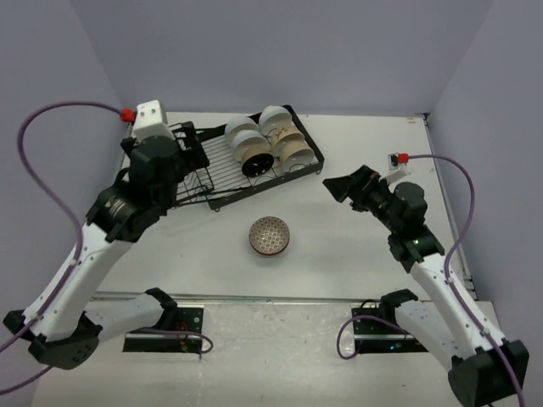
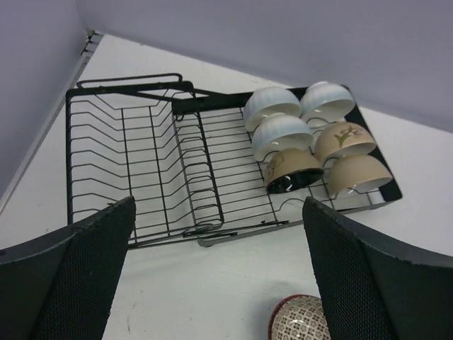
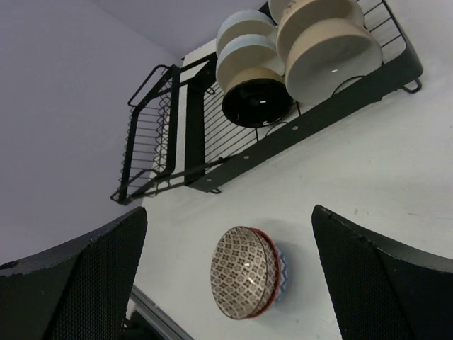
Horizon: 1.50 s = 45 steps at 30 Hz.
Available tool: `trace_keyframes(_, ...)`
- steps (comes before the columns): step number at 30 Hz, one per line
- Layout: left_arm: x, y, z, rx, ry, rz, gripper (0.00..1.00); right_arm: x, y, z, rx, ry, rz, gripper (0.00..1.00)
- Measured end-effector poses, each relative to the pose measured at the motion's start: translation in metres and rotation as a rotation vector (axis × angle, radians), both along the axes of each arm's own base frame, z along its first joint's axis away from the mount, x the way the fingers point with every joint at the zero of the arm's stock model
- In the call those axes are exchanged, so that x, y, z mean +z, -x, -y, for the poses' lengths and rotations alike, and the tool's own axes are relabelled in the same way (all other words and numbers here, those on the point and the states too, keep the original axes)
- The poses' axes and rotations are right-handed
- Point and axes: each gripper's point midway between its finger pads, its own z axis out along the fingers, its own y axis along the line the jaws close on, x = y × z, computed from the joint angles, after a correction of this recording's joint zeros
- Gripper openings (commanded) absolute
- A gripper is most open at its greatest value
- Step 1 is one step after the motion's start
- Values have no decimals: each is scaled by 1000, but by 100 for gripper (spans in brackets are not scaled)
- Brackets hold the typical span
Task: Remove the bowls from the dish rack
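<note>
The black wire dish rack (image 1: 222, 174) stands at the back of the table. Several bowls sit on edge in its right section: white ones (image 2: 271, 106) at the back, tan ones (image 2: 357, 173) on the right, and one with a dark inside (image 2: 291, 170) in front. A stack of patterned bowls (image 1: 270, 236) rests on the table in front of the rack, the top one brown-and-white inside with a red rim (image 3: 244, 273). My left gripper (image 1: 193, 161) hovers open and empty over the rack's left part. My right gripper (image 1: 339, 186) hangs open and empty right of the rack, facing the stack.
The rack's left basket section (image 2: 120, 156) holds nothing. The table's near edge (image 1: 280, 298) runs just in front of the arm bases. Walls close in on the left, back and right. A cable loops beside each arm.
</note>
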Motion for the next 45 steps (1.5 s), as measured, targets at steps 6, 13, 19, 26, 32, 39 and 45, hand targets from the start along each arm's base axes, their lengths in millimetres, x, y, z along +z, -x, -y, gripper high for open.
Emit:
trace_keyframes(6, 15, 59, -32, -62, 80, 130, 100, -32, -70, -24, -48, -161, -147, 86)
trace_keyframes(13, -55, 83, -38, -123, 72, 106, 100, -52, -153, -47, -116, -318, -244, 60)
trace_keyframes(19, -84, 87, -28, -178, 119, 113, 100, -86, -204, -67, -138, -403, -335, 53)
trace_keyframes(26, -78, 86, -20, -210, 147, 133, 100, -131, -222, -82, -155, -436, -437, 51)
trace_keyframes(32, -81, 85, -18, -222, 145, 123, 100, -138, -236, -90, -152, -465, -436, 42)
trace_keyframes(39, -83, 85, -16, -235, 139, 117, 100, -135, -246, -97, -129, -550, -399, 16)
trace_keyframes(45, -87, 82, -11, -251, 126, 102, 100, -135, -234, -100, -108, -610, -373, 0)
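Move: The beige bowl at the rack's right front corner lies about 24 cm ahead of the right hand, 11 cm to its left and 16 cm below. The tan patterned bowl leans some 7 cm beyond it and 2 cm farther left; the black-inside bowl sits 12 cm to its left, 3 cm nearer. The stacked bowls on the table are 19 cm left of the right hand, 4 cm back. From the left hand, the beige bowl is roughly 19 cm ahead, 27 cm right, 24 cm below. Pinching the beige bowl's upper rim is where the right hand ends: it reaches about 23 cm forward, sinking some 13 cm and shifting 10 cm left, rolls its left side up about 35 degrees while tipping fingers down, and shuts from wide open with a finger either side of the rim. The empty, open left hand withdraws from the rack, back and then down some 8 cm each. ##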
